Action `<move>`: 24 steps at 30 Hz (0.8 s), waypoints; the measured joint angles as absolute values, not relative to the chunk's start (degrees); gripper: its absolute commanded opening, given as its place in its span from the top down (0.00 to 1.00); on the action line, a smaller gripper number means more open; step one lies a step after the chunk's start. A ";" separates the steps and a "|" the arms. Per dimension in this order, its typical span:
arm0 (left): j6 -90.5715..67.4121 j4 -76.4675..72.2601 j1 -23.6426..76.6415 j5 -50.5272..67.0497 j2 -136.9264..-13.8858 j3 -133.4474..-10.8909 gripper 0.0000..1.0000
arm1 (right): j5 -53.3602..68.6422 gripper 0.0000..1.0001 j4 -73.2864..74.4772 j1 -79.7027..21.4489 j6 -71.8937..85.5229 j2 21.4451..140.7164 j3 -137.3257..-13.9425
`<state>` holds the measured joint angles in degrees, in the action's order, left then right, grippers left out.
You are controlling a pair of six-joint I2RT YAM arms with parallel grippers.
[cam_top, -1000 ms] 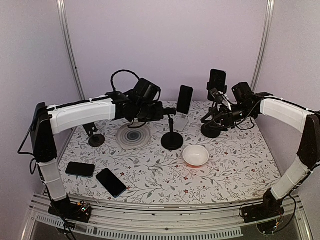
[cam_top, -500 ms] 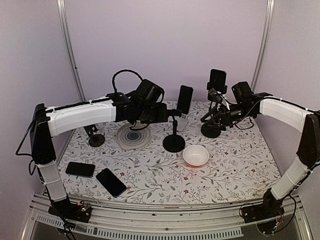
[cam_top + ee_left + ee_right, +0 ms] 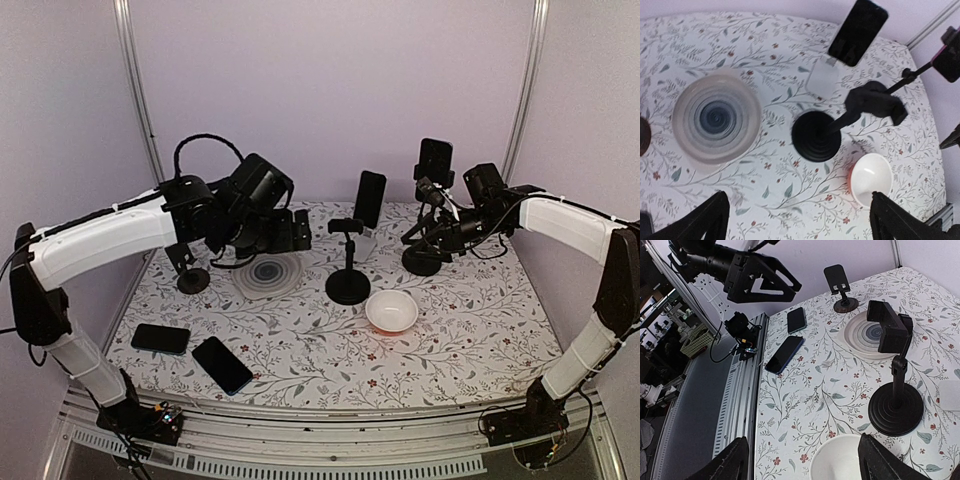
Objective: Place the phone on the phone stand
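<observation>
The black phone stand (image 3: 347,285) rises mid-table with its clamp (image 3: 347,226) holding nothing; its round base (image 3: 816,136) and clamp (image 3: 875,100) show in the left wrist view, and the stand (image 3: 896,410) shows from the right wrist. Two dark phones (image 3: 160,339) (image 3: 222,364) lie flat at the front left, the nearer phone (image 3: 784,354) also seen from the right wrist. My left gripper (image 3: 297,232) hovers left of the stand, open and holding nothing (image 3: 797,222). My right gripper (image 3: 428,232) is open near the back right, nothing between its fingers (image 3: 805,462).
A phone (image 3: 370,198) leans on a white stand (image 3: 362,243) behind the black one. Another phone (image 3: 434,163) sits in a tall stand (image 3: 422,262) at the back right. A grey plate (image 3: 267,272), a small folding stand (image 3: 190,275) and a white bowl (image 3: 391,311) are nearby.
My left gripper has let go of the black stand's clamp, opened wide and drawn back to the left. The right gripper's jaws have stayed as they were.
</observation>
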<state>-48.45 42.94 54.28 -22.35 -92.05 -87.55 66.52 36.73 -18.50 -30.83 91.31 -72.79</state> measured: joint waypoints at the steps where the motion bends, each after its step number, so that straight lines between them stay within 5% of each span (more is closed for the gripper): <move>1: -50.37 44.82 54.28 -22.55 -90.56 -85.54 0.01 | 66.52 0.22 36.73 -18.50 -30.87 91.31 -72.79; 11: -71.20 59.83 52.05 -14.20 -88.68 -69.95 0.01 | 66.52 0.21 36.80 -18.50 -31.40 91.31 -72.79; 24: -81.34 53.76 39.81 -0.80 -77.47 -49.41 0.02 | 66.43 0.21 37.32 -18.50 -33.32 91.37 -72.79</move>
<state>-81.34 53.76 39.81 -0.80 -77.47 -49.41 66.43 37.32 -18.50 -33.32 91.37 -72.79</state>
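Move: The near phone, the blue-edged one lying alone by the table's front edge, is about 12 cm back and 18 cm to the left of the left gripper, some 27 cm below. A second phone lies about 16 cm left of it and 7 cm farther out; the round plate is about 16 cm ahead of the left gripper and 8 cm left. From the right hand, that near phone is roughly 47 cm left, 11 cm back. Bring the empty left gripper down about 18 cm while swinging it some 16 cm left and 12 cm back, away from the plate and stands and in over the near phone. Tip the slanting fingers until they point almost straight down, turning the hand about 35 degrees counter-clockwise. Keep them wide open and ease to a stop above the phone, without touching it. ##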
